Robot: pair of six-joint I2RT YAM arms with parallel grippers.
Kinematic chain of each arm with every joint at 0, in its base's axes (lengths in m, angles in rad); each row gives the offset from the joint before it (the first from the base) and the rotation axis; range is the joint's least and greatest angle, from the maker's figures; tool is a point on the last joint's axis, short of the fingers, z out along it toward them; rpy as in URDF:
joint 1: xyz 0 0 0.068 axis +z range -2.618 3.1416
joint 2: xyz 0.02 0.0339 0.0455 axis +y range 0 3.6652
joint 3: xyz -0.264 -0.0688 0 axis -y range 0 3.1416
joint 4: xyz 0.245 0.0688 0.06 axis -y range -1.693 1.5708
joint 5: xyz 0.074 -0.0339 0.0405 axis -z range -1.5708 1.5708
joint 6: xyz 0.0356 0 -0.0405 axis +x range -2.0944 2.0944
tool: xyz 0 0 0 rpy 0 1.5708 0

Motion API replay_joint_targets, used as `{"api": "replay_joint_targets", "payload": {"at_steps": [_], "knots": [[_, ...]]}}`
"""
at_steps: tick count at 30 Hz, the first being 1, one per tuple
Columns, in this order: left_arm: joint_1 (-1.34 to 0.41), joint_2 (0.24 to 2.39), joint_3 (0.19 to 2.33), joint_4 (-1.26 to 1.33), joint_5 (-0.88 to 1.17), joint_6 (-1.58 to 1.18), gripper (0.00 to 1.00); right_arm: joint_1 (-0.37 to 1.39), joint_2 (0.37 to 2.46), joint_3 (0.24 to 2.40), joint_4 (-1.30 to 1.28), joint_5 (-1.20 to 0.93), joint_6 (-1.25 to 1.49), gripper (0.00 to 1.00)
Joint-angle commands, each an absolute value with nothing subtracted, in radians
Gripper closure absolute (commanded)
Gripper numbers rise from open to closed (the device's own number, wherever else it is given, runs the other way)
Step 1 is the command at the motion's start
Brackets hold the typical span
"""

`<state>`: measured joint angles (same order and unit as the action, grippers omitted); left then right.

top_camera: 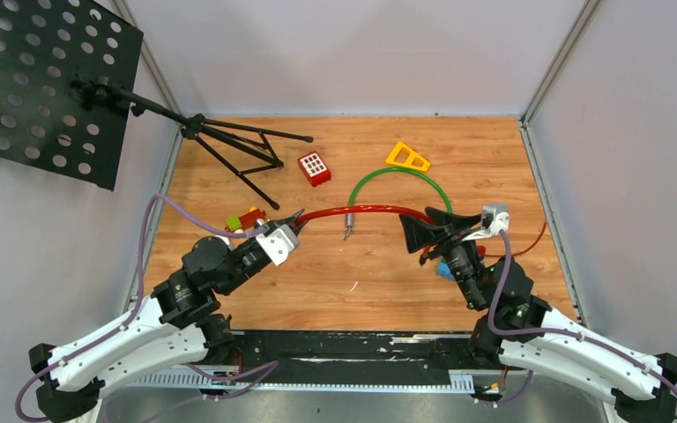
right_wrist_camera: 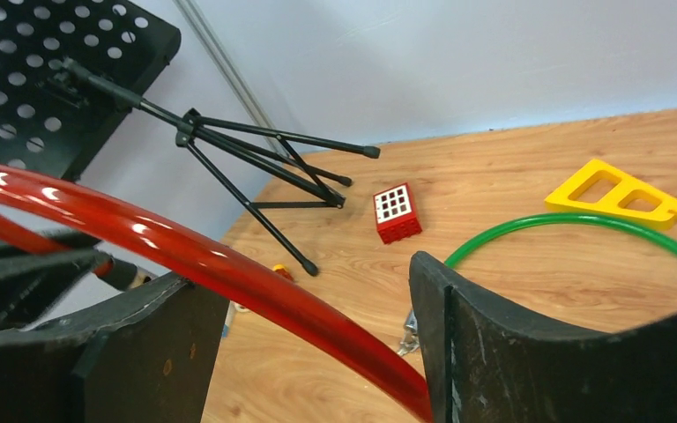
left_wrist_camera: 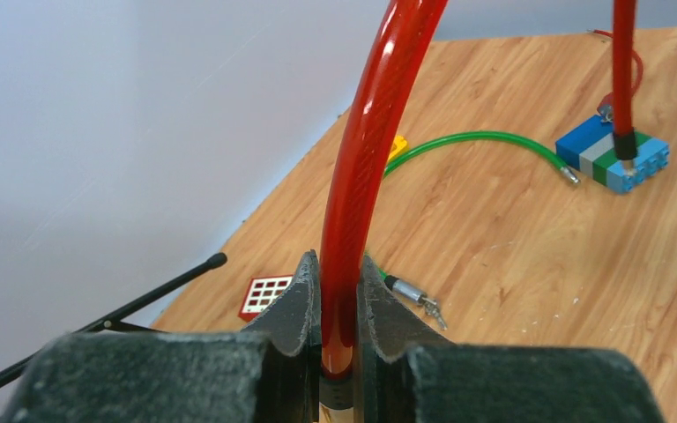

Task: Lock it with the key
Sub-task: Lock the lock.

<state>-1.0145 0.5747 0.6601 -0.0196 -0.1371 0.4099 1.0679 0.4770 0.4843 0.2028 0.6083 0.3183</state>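
A red cable lock point(top_camera: 353, 210) arcs above the table between my two grippers. My left gripper point(top_camera: 293, 218) is shut on one end of it; in the left wrist view the red cable point(left_wrist_camera: 366, 150) rises from between the closed jaws point(left_wrist_camera: 338, 264). My right gripper point(top_camera: 416, 234) stands open around the other part: the cable point(right_wrist_camera: 141, 229) crosses the gap point(right_wrist_camera: 304, 273) and rests against the right finger point(right_wrist_camera: 458, 335). Small silver keys point(top_camera: 347, 233) point(left_wrist_camera: 432, 308) point(right_wrist_camera: 405, 333) hang from the metal end of a green cable point(top_camera: 397, 173) lying on the wood.
A black music stand point(top_camera: 48, 84) with tripod legs point(top_camera: 247, 150) stands at the back left. A red grid block point(top_camera: 314, 167) and a yellow triangle point(top_camera: 407, 157) lie at the back. Toy bricks point(top_camera: 247, 218) sit by the left gripper. A blue-green brick point(left_wrist_camera: 613, 154) lies under the right arm.
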Motion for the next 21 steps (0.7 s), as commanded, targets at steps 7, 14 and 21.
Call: {"api": "replay_joint_targets", "payload": {"at_steps": [7,14,21], "knots": [[-1.020,0.612,0.775,0.032,-0.226,0.417,1.00,1.069,0.422,0.402,0.202,0.597,0.127,0.26],[-1.019,0.676,0.856,-0.019,-0.335,0.350,1.00,1.069,0.466,0.396,0.120,0.623,0.156,0.27],[-1.020,0.691,0.886,0.008,-0.356,0.306,1.00,1.069,0.608,0.386,0.173,0.696,0.166,0.28]]}}
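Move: The right hand, fingers open, goes for the red cable's free end, hanging roughly 11 cm below it, 3 cm to its right and 2 cm back. On the table about 28 cm below this hand, the green cable's keyed lock lies some 10 cm ahead and 12 cm left, the blue block stack 10 cm right and 1 cm back. The left hand grips the red cable beside its lock; the free end lies about 25 cm right of it, 2 cm back and 11 cm lower. The right hand sinks some 8 cm down along the hanging stretch of red cable towards its free end, edging forward only at the finish, its fingers staying wide open around the cable while the hand rolls about 20 degrees, left side down. The left hand keeps its pinch on the red cable beside the lock and rises about 3 cm while going as far forward, drifting slightly left and turning some 10 degrees counter-clockwise, so that the lock end is lifted away from the table. ##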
